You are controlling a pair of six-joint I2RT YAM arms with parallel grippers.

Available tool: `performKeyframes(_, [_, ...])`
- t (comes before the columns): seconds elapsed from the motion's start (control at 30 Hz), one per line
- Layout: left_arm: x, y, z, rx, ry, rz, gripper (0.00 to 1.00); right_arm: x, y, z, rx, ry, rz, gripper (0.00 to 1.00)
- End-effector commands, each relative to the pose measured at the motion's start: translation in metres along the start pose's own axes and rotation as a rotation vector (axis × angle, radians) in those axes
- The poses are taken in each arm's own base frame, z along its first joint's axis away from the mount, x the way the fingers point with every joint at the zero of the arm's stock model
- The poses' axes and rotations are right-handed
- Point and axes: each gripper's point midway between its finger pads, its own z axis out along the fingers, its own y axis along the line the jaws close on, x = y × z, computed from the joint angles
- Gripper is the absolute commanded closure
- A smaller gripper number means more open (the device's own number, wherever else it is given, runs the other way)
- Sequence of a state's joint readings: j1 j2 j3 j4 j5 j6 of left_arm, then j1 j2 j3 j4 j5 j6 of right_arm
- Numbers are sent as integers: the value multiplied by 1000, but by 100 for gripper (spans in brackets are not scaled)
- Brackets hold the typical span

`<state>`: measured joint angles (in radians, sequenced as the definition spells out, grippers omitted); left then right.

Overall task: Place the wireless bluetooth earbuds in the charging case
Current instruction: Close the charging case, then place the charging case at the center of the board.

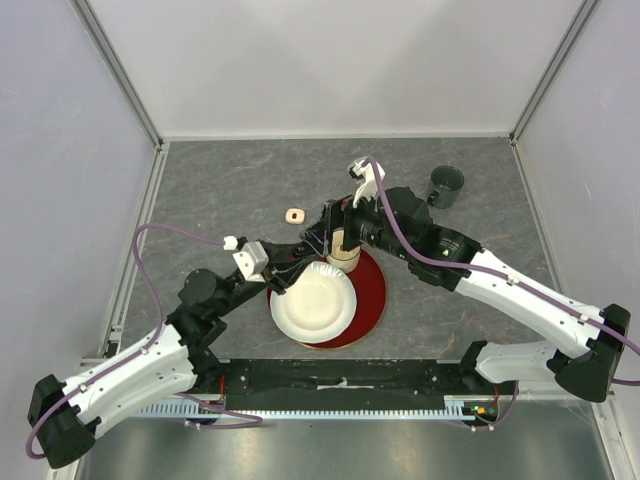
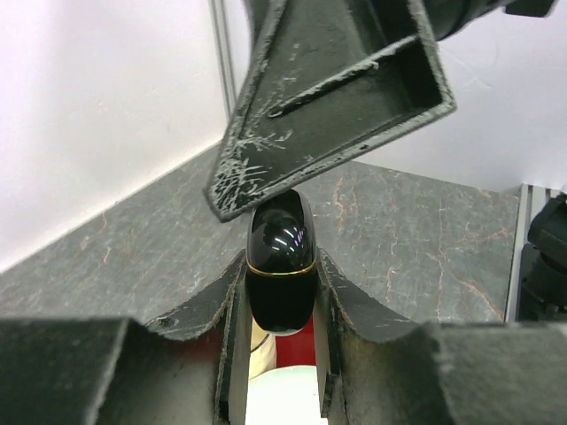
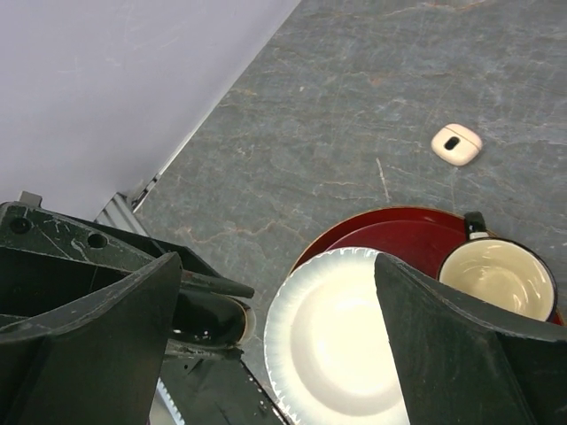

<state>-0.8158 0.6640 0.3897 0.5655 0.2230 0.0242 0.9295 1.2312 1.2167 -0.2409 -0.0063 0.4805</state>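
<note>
My left gripper [image 2: 281,292] is shut on a glossy black oval charging case [image 2: 282,266] with a thin gold seam. The case stands upright between the fingers, its lid closed, held above the plates. It also shows at the lower left of the right wrist view as the black case [image 3: 208,319]. My right gripper [image 3: 279,345] is open wide with nothing between its fingers. One of its scratched fingers [image 2: 337,97] hangs just over the top of the case. From above, the left gripper [image 1: 303,258] and right gripper [image 1: 328,232] meet near the table's middle. The earbuds are out of view.
A white paper plate [image 1: 312,300] lies on a red plate [image 1: 372,290], and a cream cup [image 1: 343,255] stands on the red plate's far side. A small cream rounded-square case [image 1: 293,215] lies on the grey table behind them. A dark green cup [image 1: 446,185] stands far right.
</note>
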Motion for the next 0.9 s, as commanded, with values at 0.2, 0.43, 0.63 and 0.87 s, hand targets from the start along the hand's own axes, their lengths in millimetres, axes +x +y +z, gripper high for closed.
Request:
performKeyframes(0.2, [6, 58, -1, -350, 192, -240, 98, -53, -72, -46, 401, -300, 38, 2])
performKeyframes(0.43, [48, 98, -14, -356, 346, -637, 98, -36, -86, -45, 414, -256, 88, 2])
performKeyframes(0.63, [87, 122, -13, -403, 431, -828, 98, -18, -82, -37, 369, -192, 109, 2])
performKeyframes(0.87, [134, 149, -15, -478, 462, -938, 98, -17, -84, -38, 365, -179, 93, 2])
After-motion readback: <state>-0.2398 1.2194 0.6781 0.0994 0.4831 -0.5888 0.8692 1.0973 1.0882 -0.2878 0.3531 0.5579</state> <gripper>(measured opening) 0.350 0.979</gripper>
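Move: The left hand, already gripping the shut black charging case, has its likely set-down spot on bare table about 15 cm ahead, 8 cm left and 26 cm below. The cream case lies some 23 cm ahead and 6 cm left, the mug 11 cm ahead and 8 cm right, the plate nearly beneath, 2 cm back and 1 cm left. From the open right hand, the black charging case is about 4 cm back, 5 cm left. Left hand carries the case forward-left, then down, roughly 14 cm each, tipping fingers down; right hand withdraws rightward. ##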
